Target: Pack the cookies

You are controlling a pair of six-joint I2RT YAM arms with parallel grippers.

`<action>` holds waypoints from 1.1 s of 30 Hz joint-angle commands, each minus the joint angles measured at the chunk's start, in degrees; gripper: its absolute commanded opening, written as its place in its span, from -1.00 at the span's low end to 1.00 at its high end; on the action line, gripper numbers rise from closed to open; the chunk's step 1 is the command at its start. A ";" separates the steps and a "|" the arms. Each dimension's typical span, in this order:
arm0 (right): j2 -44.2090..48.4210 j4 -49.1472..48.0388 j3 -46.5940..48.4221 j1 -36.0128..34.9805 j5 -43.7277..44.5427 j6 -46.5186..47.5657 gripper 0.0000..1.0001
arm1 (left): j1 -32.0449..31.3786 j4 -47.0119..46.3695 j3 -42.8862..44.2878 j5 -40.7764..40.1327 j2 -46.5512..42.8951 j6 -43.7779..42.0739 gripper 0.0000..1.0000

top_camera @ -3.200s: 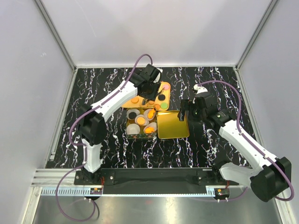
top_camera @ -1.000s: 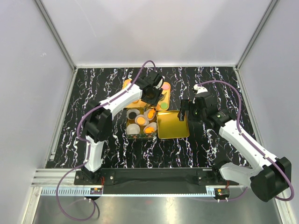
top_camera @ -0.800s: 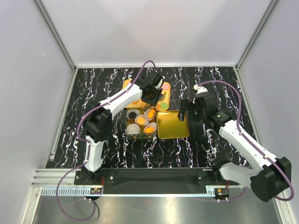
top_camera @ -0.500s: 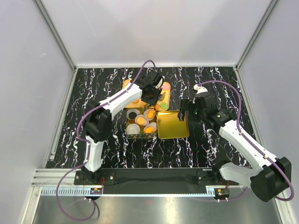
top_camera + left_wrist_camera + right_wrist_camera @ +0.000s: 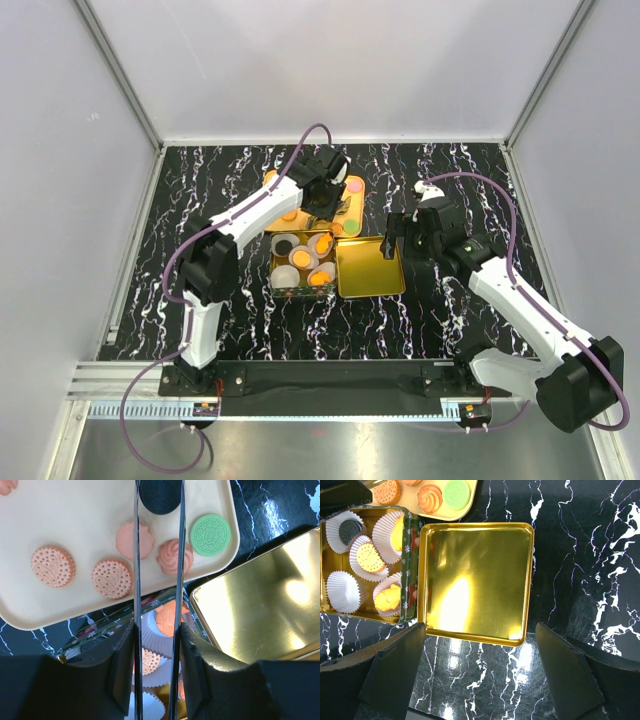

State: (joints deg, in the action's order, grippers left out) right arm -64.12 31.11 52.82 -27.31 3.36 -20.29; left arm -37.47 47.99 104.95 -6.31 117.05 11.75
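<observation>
Cookies lie on a cream tray (image 5: 75, 525): two orange dotted ones (image 5: 52, 566), a pink flower (image 5: 135, 539), an orange rosette (image 5: 175, 556), a green one (image 5: 213, 534) and a black one (image 5: 160, 495). My left gripper (image 5: 324, 196) carries two long thin metal blades (image 5: 136, 555). Their tips stand against both sides of the black cookie, which looks level with the tray. An open tin (image 5: 278, 283) holds white paper cups (image 5: 340, 591), several with orange cookies (image 5: 369, 556) and one with a black cookie (image 5: 346, 528). My right gripper (image 5: 480, 680) is wide open and empty above the gold lid (image 5: 475, 580).
The gold lid (image 5: 370, 268) lies flat, touching the tin's right side. The tray (image 5: 282, 203) sits just behind the tin. Black marbled tabletop (image 5: 450, 180) surrounds them, with white walls on three sides.
My left gripper has moved slightly down over the tray. The right arm has not moved.
</observation>
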 commanded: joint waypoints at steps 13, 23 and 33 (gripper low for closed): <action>0.66 -1.93 0.80 0.15 -0.10 0.61 0.99 | 1.35 -0.44 5.44 -1.96 -4.73 -0.85 -0.19; 0.40 -2.02 0.88 0.15 -0.37 0.61 1.00 | 1.61 1.14 5.27 -1.78 -7.98 -0.50 -0.19; 0.05 -1.93 1.32 0.15 -0.63 0.69 0.99 | 1.61 1.32 -0.96 -0.64 -15.62 0.91 -0.19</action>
State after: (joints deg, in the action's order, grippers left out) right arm -64.14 31.11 52.82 -27.31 3.36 -20.29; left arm -36.25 50.92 105.80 -6.83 106.39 12.05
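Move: The left hand already holds the black cookie, just above the tray, between long thin strips like tongs. The empty paper cup at the box's near left lies about 9 cm back, 8 cm left and 11 cm below; the middle cup with its round cookie is some 5 cm back and 5 left. The orange swirl cookie lies about 2 cm ahead, 2 right. From the right hand the empty cup is roughly 24 cm left, level, 15 below. The black cookie stays pinched between the strips as the left hand lifts it from just above the tray, about 8 cm up, slowly at first with a 1 cm drift forward, then faster while swinging back about 2 cm and bearing some 2 cm left over the whole rise. The wrist tips the fingers up by five to ten degrees; the grip doesn't change. ##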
